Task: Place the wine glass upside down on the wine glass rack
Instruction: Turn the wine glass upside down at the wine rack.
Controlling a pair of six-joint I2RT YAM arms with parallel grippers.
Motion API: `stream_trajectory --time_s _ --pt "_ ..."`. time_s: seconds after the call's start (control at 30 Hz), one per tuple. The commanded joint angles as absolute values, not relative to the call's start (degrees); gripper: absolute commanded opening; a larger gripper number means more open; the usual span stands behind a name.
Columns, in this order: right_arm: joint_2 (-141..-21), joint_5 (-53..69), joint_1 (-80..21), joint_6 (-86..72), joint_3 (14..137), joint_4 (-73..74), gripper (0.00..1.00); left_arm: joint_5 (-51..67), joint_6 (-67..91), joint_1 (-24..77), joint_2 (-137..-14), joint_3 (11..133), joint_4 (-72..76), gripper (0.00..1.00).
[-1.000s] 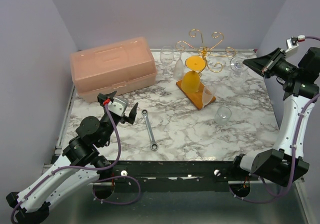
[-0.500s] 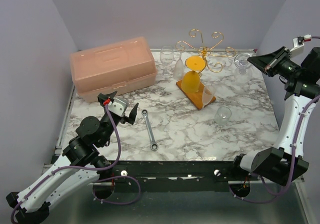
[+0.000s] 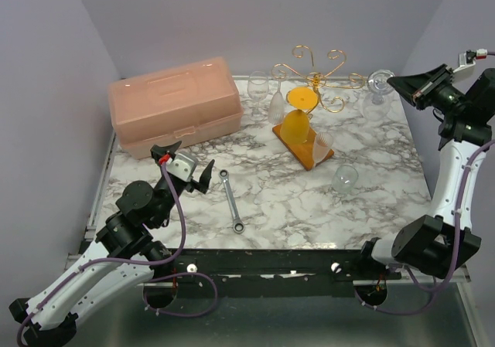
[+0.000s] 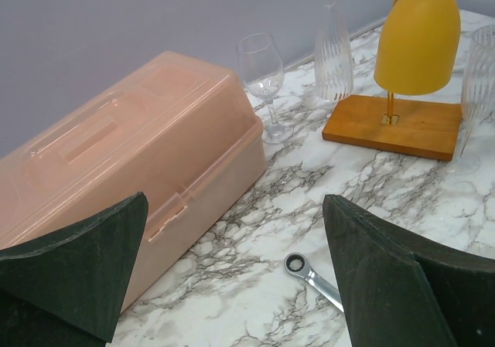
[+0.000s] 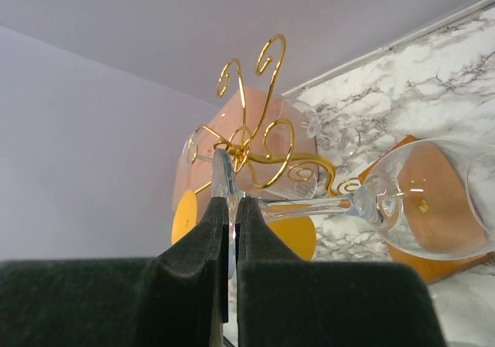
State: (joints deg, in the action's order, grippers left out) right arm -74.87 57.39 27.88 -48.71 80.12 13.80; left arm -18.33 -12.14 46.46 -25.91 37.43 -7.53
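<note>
My right gripper (image 3: pixel 408 89) is shut on the foot of a clear wine glass (image 3: pixel 379 82), held in the air at the back right, just right of the wine glass rack (image 3: pixel 317 72). In the right wrist view the pads (image 5: pixel 207 231) pinch the foot's edge; the wine glass (image 5: pixel 437 208) hangs upside down with its stem upright. The rack's gold scrolls (image 5: pixel 259 123) stand close behind the foot. An orange glass (image 3: pixel 296 124) hangs upside down over the rack's orange-brown base (image 3: pixel 291 145). My left gripper (image 3: pixel 186 163) hovers open and empty at the front left.
A pink toolbox (image 3: pixel 174 103) fills the back left. A wrench (image 3: pixel 231 200) lies at the front centre. One clear glass (image 3: pixel 346 177) stands upright right of the base. An upright wine glass (image 3: pixel 257 90) stands left of the rack, and a ribbed glass (image 3: pixel 276 106) hangs upside down from the rack's left arm.
My right gripper has carried the wine glass up and towards the back right, away from the rack's right arm. The left arm has not moved.
</note>
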Motion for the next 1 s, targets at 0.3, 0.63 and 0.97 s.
stream_trajectory --time_s 0.3,0.63,0.97 --pt "-78.62 48.36 24.34 -62.32 75.97 -8.25 0.00 -16.75 -11.87 45.81 -24.75 36.87 -7.73 0.98" --pt "-84.87 43.34 19.56 -64.34 79.46 -11.10 0.00 -16.40 -11.95 45.57 -25.01 36.74 -7.69 0.98" --pt "-88.63 44.40 15.71 -64.43 81.99 -11.68 0.00 -15.92 -11.87 45.18 -25.77 36.86 -7.61 0.98"
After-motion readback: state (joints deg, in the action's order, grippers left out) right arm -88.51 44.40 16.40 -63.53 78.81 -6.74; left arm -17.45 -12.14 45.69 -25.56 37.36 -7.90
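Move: Up at the rack's right, the hand already holds the wine glass by its foot, bowl hanging down. The rack's right-hand hook lies about 9 cm ahead, 6 cm to the left and 7 cm lower. The rack's post is roughly 10 cm ahead, 17 cm left; the front hook is some 3 cm ahead, 12 cm left, both also about 7 cm lower. From the left hand the right-hand hook is about 23 cm ahead, 41 cm right and 2 cm higher. Keeping its pinch on the foot of the upturned glass, the right hand carries it forward about 10 cm towards the rack's right-hand hook, sinking some 3 cm on the way and easing about 3 cm left only near the end. The wrist rolls roughly 10 degrees, left side rising. Contact with the hook can't be made out. ##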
